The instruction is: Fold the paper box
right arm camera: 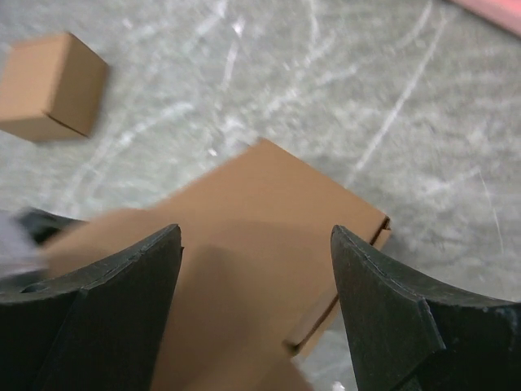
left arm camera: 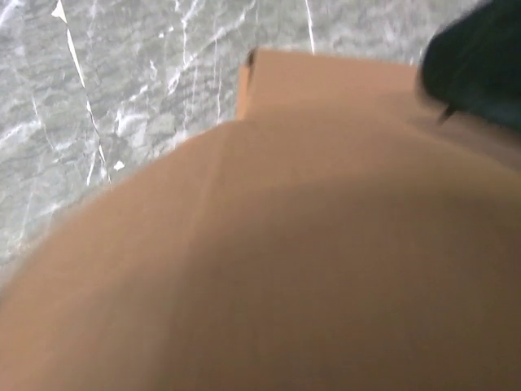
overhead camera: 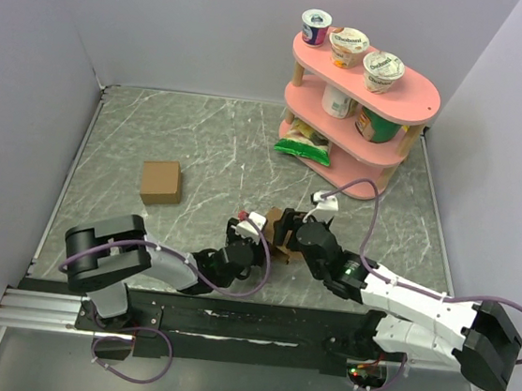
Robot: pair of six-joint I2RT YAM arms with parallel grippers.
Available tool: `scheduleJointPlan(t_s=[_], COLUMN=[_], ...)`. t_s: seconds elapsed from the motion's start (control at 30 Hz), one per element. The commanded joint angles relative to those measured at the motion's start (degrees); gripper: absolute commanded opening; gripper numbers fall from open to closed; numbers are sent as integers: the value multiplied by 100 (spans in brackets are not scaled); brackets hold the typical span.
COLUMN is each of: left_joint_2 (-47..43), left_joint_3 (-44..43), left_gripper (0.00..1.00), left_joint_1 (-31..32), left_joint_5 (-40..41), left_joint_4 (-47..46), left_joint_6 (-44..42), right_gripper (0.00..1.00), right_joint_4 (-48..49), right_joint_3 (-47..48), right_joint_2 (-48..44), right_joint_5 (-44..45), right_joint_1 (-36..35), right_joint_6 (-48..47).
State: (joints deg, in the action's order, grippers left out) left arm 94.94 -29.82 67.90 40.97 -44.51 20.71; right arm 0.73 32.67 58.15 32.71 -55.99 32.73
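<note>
The paper box (overhead camera: 282,228) is a small brown carton on the marble tabletop, between the two arms. In the left wrist view the paper box (left arm camera: 309,244) fills nearly the whole picture as blurred brown cardboard and hides my left fingers. My left gripper (overhead camera: 253,236) is pressed close against its left side. From the right, my right gripper (overhead camera: 300,236) reaches over it. In the right wrist view my right gripper (right arm camera: 255,230) stands open, its black fingers (right arm camera: 383,301) spread wide above the paper box (right arm camera: 269,212); one side flap gapes at the right edge.
A neat brown cardboard cube (overhead camera: 161,182) sits to the left, also seen as the cube (right arm camera: 53,85) in the right wrist view. A pink three-tier shelf (overhead camera: 413,104) with yogurt cups and a green bag (overhead camera: 304,146) stands at the back right. Grey walls enclose the table.
</note>
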Motion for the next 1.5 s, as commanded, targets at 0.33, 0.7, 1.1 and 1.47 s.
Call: scheduleJointPlan(t_s=[0.33,0.7,1.1,1.47], left_joint_2=[-933,-1495,-2277,-3664], left_joint_3=[179,-32,-41,205], left_gripper=[94,96,96,96], left_joint_1=[145,110,-40,-93], left_joint_5=[-1072,-1759,-2620,-4366], left_joint_4=[1005,2025,2991,3924], left_joint_6=[-32,-146,-278,-147], right_gripper=[81,81,81,81], right_joint_4=[155,252,278,418], right_joint_3=[-348,-445,-419,-559], right_joint_2=[618,838,1014,1049], right_joint_5=[228,209,236,368], right_joint_1=[237,422,448,448], right_joint_6=[357,383,392,497])
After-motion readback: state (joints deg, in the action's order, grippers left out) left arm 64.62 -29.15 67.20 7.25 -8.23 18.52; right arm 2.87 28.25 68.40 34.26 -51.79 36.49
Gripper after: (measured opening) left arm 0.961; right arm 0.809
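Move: The paper box's middle lies about 5 cm right of the left hand, level with it in reach, some 3 cm below. From the right hand the box is almost straight below, about 11 cm down and 2 cm nearer the bases. The brown block stands some 13 cm farther out than the right hand and 31 cm to its left; the green bag is about 24 cm straight ahead of that hand. Left hand opens wider, backs off 10 cm, rising late; right, held open, sinks 8 cm onto the box lid. ##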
